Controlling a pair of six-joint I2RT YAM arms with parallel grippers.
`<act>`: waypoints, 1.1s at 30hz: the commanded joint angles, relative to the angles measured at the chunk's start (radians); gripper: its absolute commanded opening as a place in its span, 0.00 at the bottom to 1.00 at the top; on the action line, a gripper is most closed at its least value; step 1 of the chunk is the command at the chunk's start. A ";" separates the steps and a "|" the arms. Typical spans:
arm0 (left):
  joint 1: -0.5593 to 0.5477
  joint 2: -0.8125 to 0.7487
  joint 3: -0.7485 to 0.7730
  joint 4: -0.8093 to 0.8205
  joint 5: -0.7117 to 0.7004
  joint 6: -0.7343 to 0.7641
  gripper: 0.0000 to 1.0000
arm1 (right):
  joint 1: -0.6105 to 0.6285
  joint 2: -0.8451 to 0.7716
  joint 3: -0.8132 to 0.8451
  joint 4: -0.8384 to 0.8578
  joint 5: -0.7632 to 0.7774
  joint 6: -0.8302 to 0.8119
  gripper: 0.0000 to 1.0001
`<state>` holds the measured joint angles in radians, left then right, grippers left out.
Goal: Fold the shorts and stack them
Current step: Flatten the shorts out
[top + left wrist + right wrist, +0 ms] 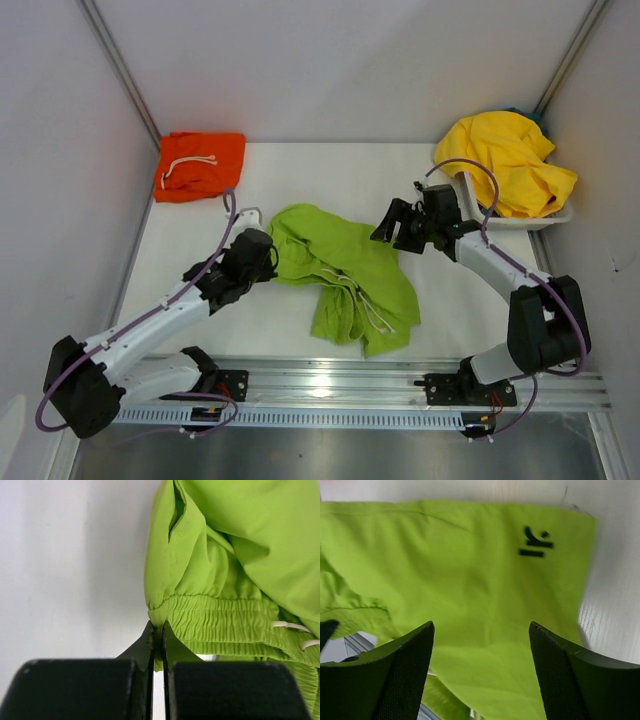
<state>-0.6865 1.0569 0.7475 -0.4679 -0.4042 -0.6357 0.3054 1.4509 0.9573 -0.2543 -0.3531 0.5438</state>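
Observation:
Lime green shorts (pixel 345 272) lie crumpled in the middle of the table, their white drawstrings showing. My left gripper (pixel 268 258) is shut on the corner of their elastic waistband (pixel 159 616), at the cloth's left edge. My right gripper (pixel 388 226) hovers open just past the shorts' right edge; in its wrist view the green fabric with a small dark logo (pixel 536 542) spreads below its fingers (pixel 410 670), with nothing between them. Folded orange shorts (pixel 198 165) lie at the back left corner. Yellow shorts (pixel 510 160) are heaped in a bin at the back right.
A white bin (pixel 552 218) holds the yellow heap, with something dark teal behind it. White walls close in the table (pixel 450 300) on three sides. A metal rail (pixel 330 385) runs along the near edge.

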 commanded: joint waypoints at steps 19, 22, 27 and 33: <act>0.054 -0.003 0.087 -0.137 -0.074 0.019 0.00 | 0.090 0.248 0.103 0.216 -0.115 -0.111 0.02; 0.053 0.006 0.085 -0.141 -0.088 0.010 0.00 | 0.171 0.129 -0.004 0.289 -0.064 -0.156 0.00; 0.054 0.026 0.082 -0.135 -0.110 -0.007 0.00 | 0.502 -0.130 -0.182 0.300 0.118 -0.326 0.00; 0.058 0.064 0.085 -0.135 -0.156 -0.024 0.00 | 0.895 -0.159 -0.330 0.256 0.429 -0.269 0.02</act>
<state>-0.6399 1.1080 0.7959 -0.6163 -0.5026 -0.6407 1.1160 1.2732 0.6888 0.0422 -0.1329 0.2756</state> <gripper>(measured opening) 0.016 0.015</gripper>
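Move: My left hand already holds the left end of the green shorts' waistband off the table. The shorts' far edge, which my open right hand goes for, lies about 5 cm to its left, 2 cm ahead and 8 cm below; from my left hand it is roughly 9 cm ahead and 21 cm to the right. From my right hand, the black-printed corner is some 6 cm ahead and 1 cm right, the drawstring about 9 cm back and 8 cm left, both on the table. I sink my right hand about 7 cm, easing left and slightly forward onto the shorts' far edge, and shut my fingers on the cloth. Then I lift a little and swing it fast, back over 20 cm towards my base and about 10 cm left, wrist turning some 35 degrees counter-clockwise and fingertips tilting up. My left hand keeps its pinch on the waistband end, shifting a few centimetres left. ##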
